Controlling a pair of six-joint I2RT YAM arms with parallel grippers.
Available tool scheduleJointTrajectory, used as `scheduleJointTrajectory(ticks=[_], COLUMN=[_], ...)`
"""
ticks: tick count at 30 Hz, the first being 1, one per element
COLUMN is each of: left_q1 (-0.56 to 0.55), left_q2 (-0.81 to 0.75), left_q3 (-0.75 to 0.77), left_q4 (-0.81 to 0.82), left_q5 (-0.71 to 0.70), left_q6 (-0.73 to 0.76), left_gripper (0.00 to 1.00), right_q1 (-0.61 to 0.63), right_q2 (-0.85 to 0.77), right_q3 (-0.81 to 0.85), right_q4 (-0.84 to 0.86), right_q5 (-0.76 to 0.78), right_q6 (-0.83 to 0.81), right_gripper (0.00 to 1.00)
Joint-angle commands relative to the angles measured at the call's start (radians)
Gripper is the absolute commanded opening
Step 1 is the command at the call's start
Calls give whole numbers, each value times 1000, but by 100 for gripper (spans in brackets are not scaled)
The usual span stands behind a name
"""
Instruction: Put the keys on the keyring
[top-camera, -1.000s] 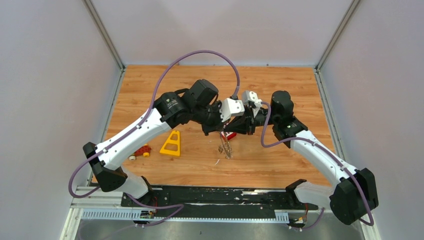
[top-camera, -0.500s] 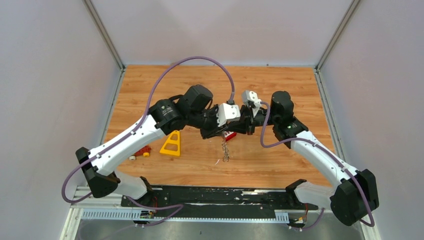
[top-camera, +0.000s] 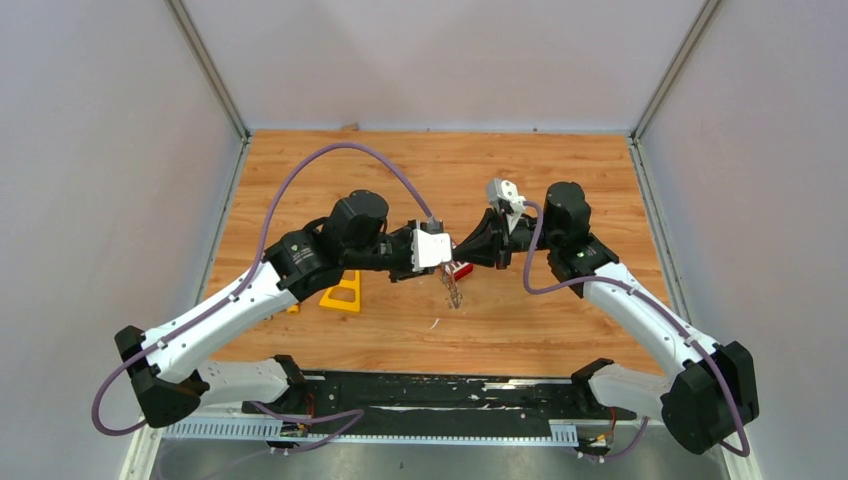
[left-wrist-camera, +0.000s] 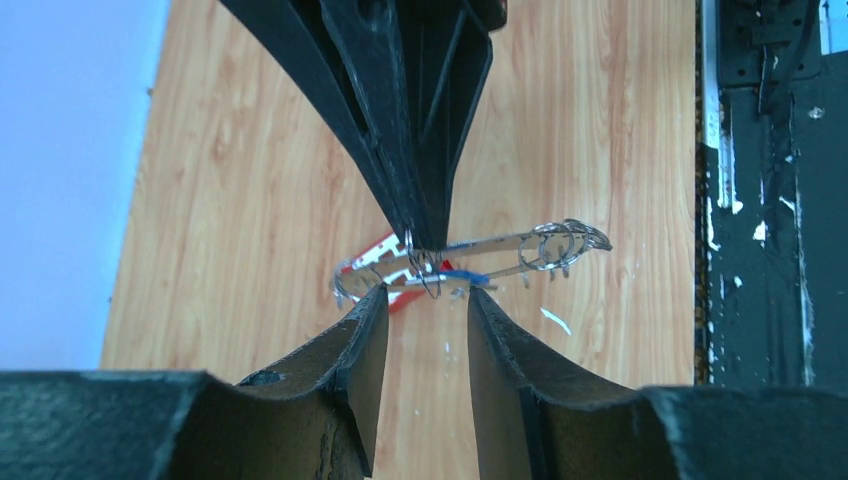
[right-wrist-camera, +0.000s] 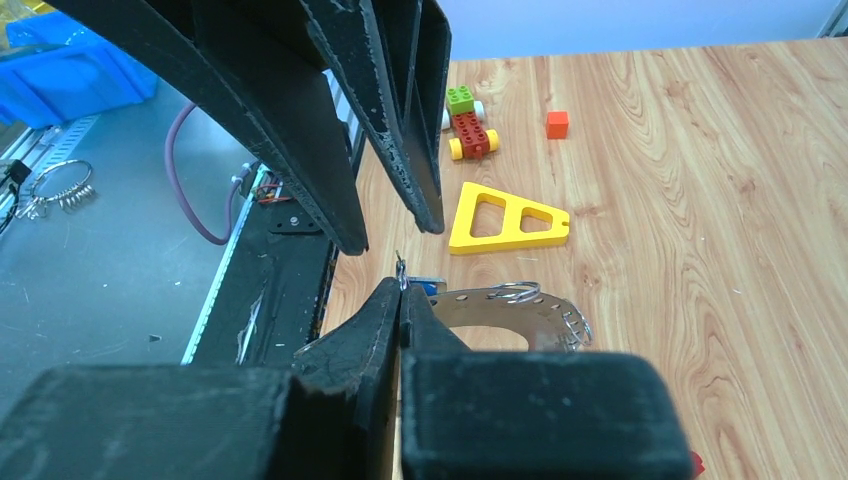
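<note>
The keyring (top-camera: 453, 291) is a thin metal ring fringed with small wire loops, hanging above the table. My right gripper (top-camera: 458, 262) is shut on one of its loops. The right wrist view shows the right gripper (right-wrist-camera: 401, 292) pinching that loop, with the keyring (right-wrist-camera: 510, 312) beyond it. A blue-headed key (left-wrist-camera: 465, 274) lies along the keyring (left-wrist-camera: 520, 243), and its blue head (right-wrist-camera: 430, 284) shows beside the pinch. My left gripper (left-wrist-camera: 428, 300) stands open just short of the ring, holding nothing. It faces the right gripper (left-wrist-camera: 425, 240) tip to tip.
A red block with white squares (top-camera: 461, 270) lies under the ring. A yellow triangular frame (top-camera: 343, 288) lies to the left, with toy bricks (right-wrist-camera: 470, 125) and an orange cube (right-wrist-camera: 557, 124) near it. The black base rail (top-camera: 420, 395) runs along the near edge.
My left gripper has opened and turned, still close to the right gripper. The left arm has shifted to the left. The keyring stays hanging from the right gripper.
</note>
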Motion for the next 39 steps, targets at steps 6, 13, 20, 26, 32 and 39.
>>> scheduleJointTrajectory(ticks=[6, 13, 20, 26, 32, 39], left_q1=[1, 2, 2, 2, 2, 2], left_q2=[21, 20, 5, -2, 9, 27], left_q3=[-20, -17, -35, -51, -52, -45], left_q4=[141, 122, 109, 118, 126, 123], left_q5=[90, 43, 3, -3, 13, 33], left_q6=[29, 25, 27, 23, 13, 6], left_gripper=[34, 29, 32, 35, 24, 7], right_q1=[-8, -12, -14, -15, -16, -16], right_q2=[-17, -20, -19, -18, -13, -14], right_q3=[31, 30, 30, 32, 30, 31], right_q4=[56, 56, 53, 50, 49, 49], right_q5=[-3, -2, 0, 2, 3, 6], right_q6=[18, 18, 14, 13, 11, 13], right_gripper=[0, 0, 0, 0, 0, 0])
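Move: The small wire ring pinched in the right fingertips is the left gripper's aim: about 1 cm ahead of it, 2 cm to its right and 1 cm lower. From the right hand the small ring lies level ahead and in height, 1 cm to the left. The big metal keyring hangs with its middle 1 cm back of the small ring and 4 cm below; the blue key is some 2 cm straight under the small ring. The red block lies on the table, roughly 6 cm ahead of the left hand, 2 cm right and 25 cm below. Bring the half-open left gripper about 2 cm right towards the small wire ring, rising a little at first, then ease it 1 cm forward and about 2 cm down, drifting slightly back left, until the tips meet the ring's lower edge. Hold there and close the fingers nearly shut to pinch the ring, while the right hand stays put and keeps its grip. ##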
